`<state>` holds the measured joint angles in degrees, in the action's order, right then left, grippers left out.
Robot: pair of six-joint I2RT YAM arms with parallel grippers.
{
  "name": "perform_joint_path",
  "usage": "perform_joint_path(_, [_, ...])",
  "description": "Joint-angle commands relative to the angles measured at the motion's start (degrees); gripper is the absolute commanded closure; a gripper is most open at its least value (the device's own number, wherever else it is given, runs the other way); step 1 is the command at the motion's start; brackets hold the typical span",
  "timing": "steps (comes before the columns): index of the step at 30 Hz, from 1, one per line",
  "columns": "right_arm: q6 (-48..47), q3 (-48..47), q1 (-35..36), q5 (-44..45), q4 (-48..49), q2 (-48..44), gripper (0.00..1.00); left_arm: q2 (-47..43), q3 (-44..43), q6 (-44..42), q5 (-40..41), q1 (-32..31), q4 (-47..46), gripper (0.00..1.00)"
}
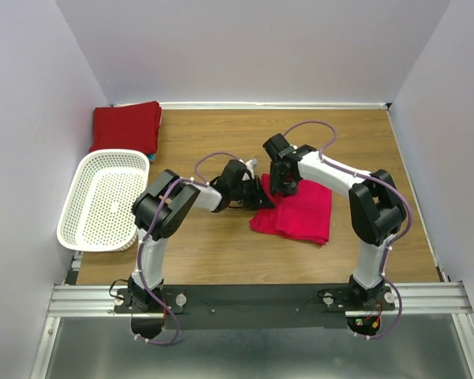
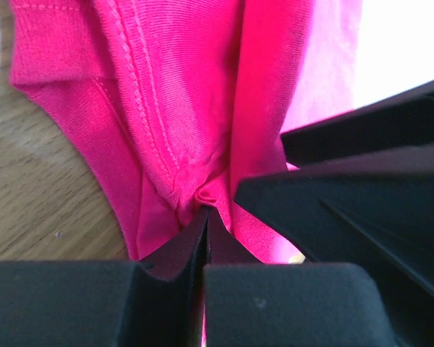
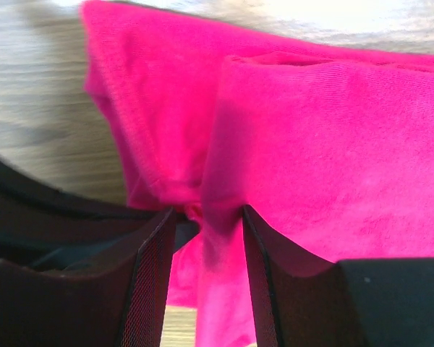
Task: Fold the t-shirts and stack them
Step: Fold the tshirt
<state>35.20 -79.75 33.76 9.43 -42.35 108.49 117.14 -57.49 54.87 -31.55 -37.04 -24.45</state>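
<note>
The crimson-pink t-shirt (image 1: 300,212) lies folded at mid-table, and both grippers meet at its left edge. My left gripper (image 1: 255,201) is shut on a pinch of its fabric (image 2: 206,196) beside a stitched hem. My right gripper (image 1: 282,188) stands open over the same edge, with a loose fold of the shirt (image 3: 224,181) rising between its fingers (image 3: 153,260). In the left wrist view the right gripper's black body (image 2: 362,188) sits close on the right. A darker red t-shirt (image 1: 126,126) lies folded in the back left corner, with a sliver of teal (image 1: 148,156) at its near corner.
A white perforated basket (image 1: 103,197) sits at the left, just left of the left arm's elbow. Grey walls close in the wooden table (image 1: 221,253) on three sides.
</note>
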Motion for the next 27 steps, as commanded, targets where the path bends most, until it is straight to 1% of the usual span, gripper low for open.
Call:
perform_joint_path(1, [1.3,-1.2,0.5,3.8,-3.8,2.4,0.5,2.7,2.5,1.0,0.1,0.0,0.4,0.92])
perform_joint_path(3, [1.4,-0.7,0.5,4.2,-4.3,2.6,0.52,2.4,3.0,1.7,0.4,0.0,-0.2,0.92])
perform_joint_path(4, [1.3,-0.5,0.5,4.4,-4.2,2.5,0.55,2.4,3.1,1.9,0.6,0.1,-0.3,0.92])
perform_joint_path(5, [1.2,-0.3,0.6,4.4,-4.3,2.5,0.64,2.6,3.2,2.2,0.8,0.0,-0.6,0.92])
perform_joint_path(7, [0.8,-0.5,0.7,3.8,-4.5,2.3,0.75,2.7,3.4,2.7,0.6,0.0,-1.2,0.92])
perform_joint_path(8, [0.7,-1.0,0.8,2.9,-4.6,2.1,0.93,2.9,3.6,2.9,0.5,0.0,-1.3,0.92])
perform_joint_path(9, [0.6,-1.4,0.9,2.2,-4.7,1.7,1.0,2.9,3.7,3.0,0.5,0.0,-1.7,0.92])
perform_joint_path(12, [0.2,-3.2,1.0,-0.2,-5.3,0.9,1.0,3.1,4.0,3.2,0.4,0.0,-1.9,0.92])
perform_joint_path(17, [0.1,-5.6,1.0,-0.2,-7.4,0.2,0.99,2.9,4.1,3.4,0.4,0.0,-2.0,0.92])
perform_joint_path(27, [-0.4,-10.9,1.9,-1.3,-9.9,3.1,1.0,3.2,4.2,3.4,0.3,0.0,-2.1,0.93])
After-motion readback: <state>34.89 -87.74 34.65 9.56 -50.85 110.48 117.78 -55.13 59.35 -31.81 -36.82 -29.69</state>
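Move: The upper fold of the t-shirt that the right gripper is about to pinch lies almost between its open fingertips, about 1 cm back, 1 cm right and 1 cm below. The left fingertips are some 3 cm left of the right hand, 3 cm back and 2 cm lower. The shirt's loose flap lies about 9 cm back and 6 cm left of the right hand, 4 cm below. From the left hand, the fold is 2 cm ahead, 3 cm right and 1 cm higher. Keep the left gripper shut on the lower layers and hold it in place as an anchor. Dip the half-open right gripper about 1.5 cm, easing slightly back and right, and close it on the upper fold beside the left fingertips; then raise the pinched fold about 3.5 cm, drawing it a couple of centimetres left and slightly forward. ##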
